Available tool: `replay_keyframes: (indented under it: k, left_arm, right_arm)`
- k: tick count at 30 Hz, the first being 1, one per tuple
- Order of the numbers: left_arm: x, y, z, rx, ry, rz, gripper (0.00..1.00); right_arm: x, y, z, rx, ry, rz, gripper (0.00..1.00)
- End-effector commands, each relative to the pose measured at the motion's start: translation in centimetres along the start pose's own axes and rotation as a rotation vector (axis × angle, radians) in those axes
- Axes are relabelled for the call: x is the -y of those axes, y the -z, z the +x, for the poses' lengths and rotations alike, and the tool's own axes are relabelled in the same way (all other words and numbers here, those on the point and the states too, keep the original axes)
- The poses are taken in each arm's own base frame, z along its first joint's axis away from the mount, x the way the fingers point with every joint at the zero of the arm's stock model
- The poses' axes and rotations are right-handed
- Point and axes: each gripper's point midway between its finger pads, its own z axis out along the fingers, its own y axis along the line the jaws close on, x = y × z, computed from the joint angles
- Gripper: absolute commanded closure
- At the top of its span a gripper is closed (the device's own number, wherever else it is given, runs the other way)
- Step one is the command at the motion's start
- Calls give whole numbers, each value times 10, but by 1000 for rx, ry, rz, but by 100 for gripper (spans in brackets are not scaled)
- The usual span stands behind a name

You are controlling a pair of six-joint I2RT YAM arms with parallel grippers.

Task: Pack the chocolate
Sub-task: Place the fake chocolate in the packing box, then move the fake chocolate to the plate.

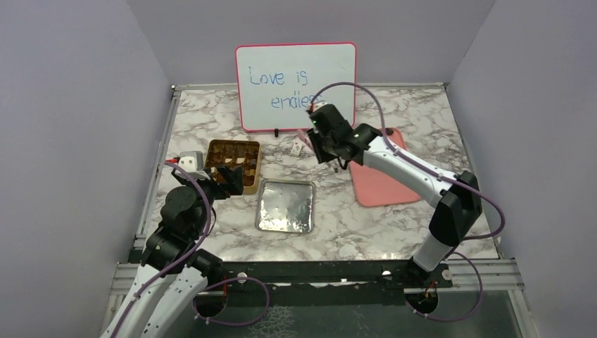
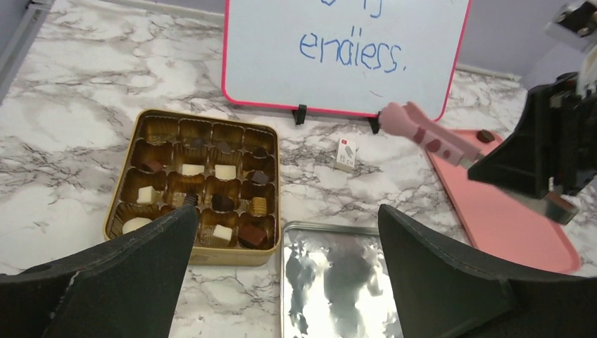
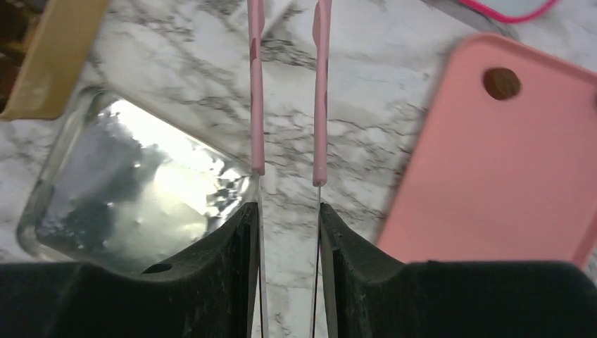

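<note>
The chocolate [image 2: 224,172], small dark, brown and cream pieces, sits in the cells of the open gold tin [image 1: 232,165], also in the left wrist view [image 2: 211,257]. Two dark pieces lie on the pink tray [image 3: 493,183], one also in the left wrist view [image 2: 484,135]. My left gripper [image 2: 287,232] is open and empty, above the tin's near right corner [image 1: 227,177]. My right gripper [image 3: 287,211] is shut on pink tongs [image 3: 321,91], held over the marble between lid and tray [image 1: 331,156]. The tongs' tips are out of the right wrist view.
A silver lid [image 1: 285,205] lies face up just right of the tin. A small white card [image 2: 346,153] lies behind it. A whiteboard [image 1: 296,86] stands at the back. The pink tray [image 1: 384,183] is at the right. Side walls enclose the table.
</note>
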Motion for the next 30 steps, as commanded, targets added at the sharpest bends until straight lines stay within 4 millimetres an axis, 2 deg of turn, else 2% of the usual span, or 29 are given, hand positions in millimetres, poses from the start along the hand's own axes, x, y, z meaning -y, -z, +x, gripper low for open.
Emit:
replay_keyframes:
  k: [1,8,18,23,30]
  left_arm:
    - [11,-5,7,-43,-23,58,1]
    - [12,-4,8,-43,-22,62,1]
    - [11,-3,6,-32,-19,62,1]
    - [11,-2,5,-27,-18,62,1]
    - [11,-2,5,-28,-19,63,1]
  right_arm:
    - [67,19,10,7,-108,130,61]
    - [132,18,36,-37,-200,244,61]
    - [181,-5,62,-103,-271,312,59]
    - [192,-18,66,-103,-291,270,59]
    - [188,-33,66,-105,-285,204,58]
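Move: Forward and to the right of the right hand, which already holds the pink tweezers, lies the dark round chocolate: about 15 cm ahead, 16 cm to the right and 16 cm below. The last other chocolate stands some 10 cm to the right of it and 3 cm farther out; the small white pack is about 11 cm ahead of the hand and 6 cm to its left. From the left hand, the round chocolate lies roughly 26 cm ahead, 40 cm right and 25 cm below. Swinging rightwards from beside the small white pack to over the pink tray, the right hand carries the tweezers about 20 cm, reaching some 6 cm forward too and sinking nearly as much, mainly in the second half. It turns about 25 degrees clockwise on the way, easing off as the tips come close above the round chocolate, the fingers keeping their hold and the tweezers staying open. ##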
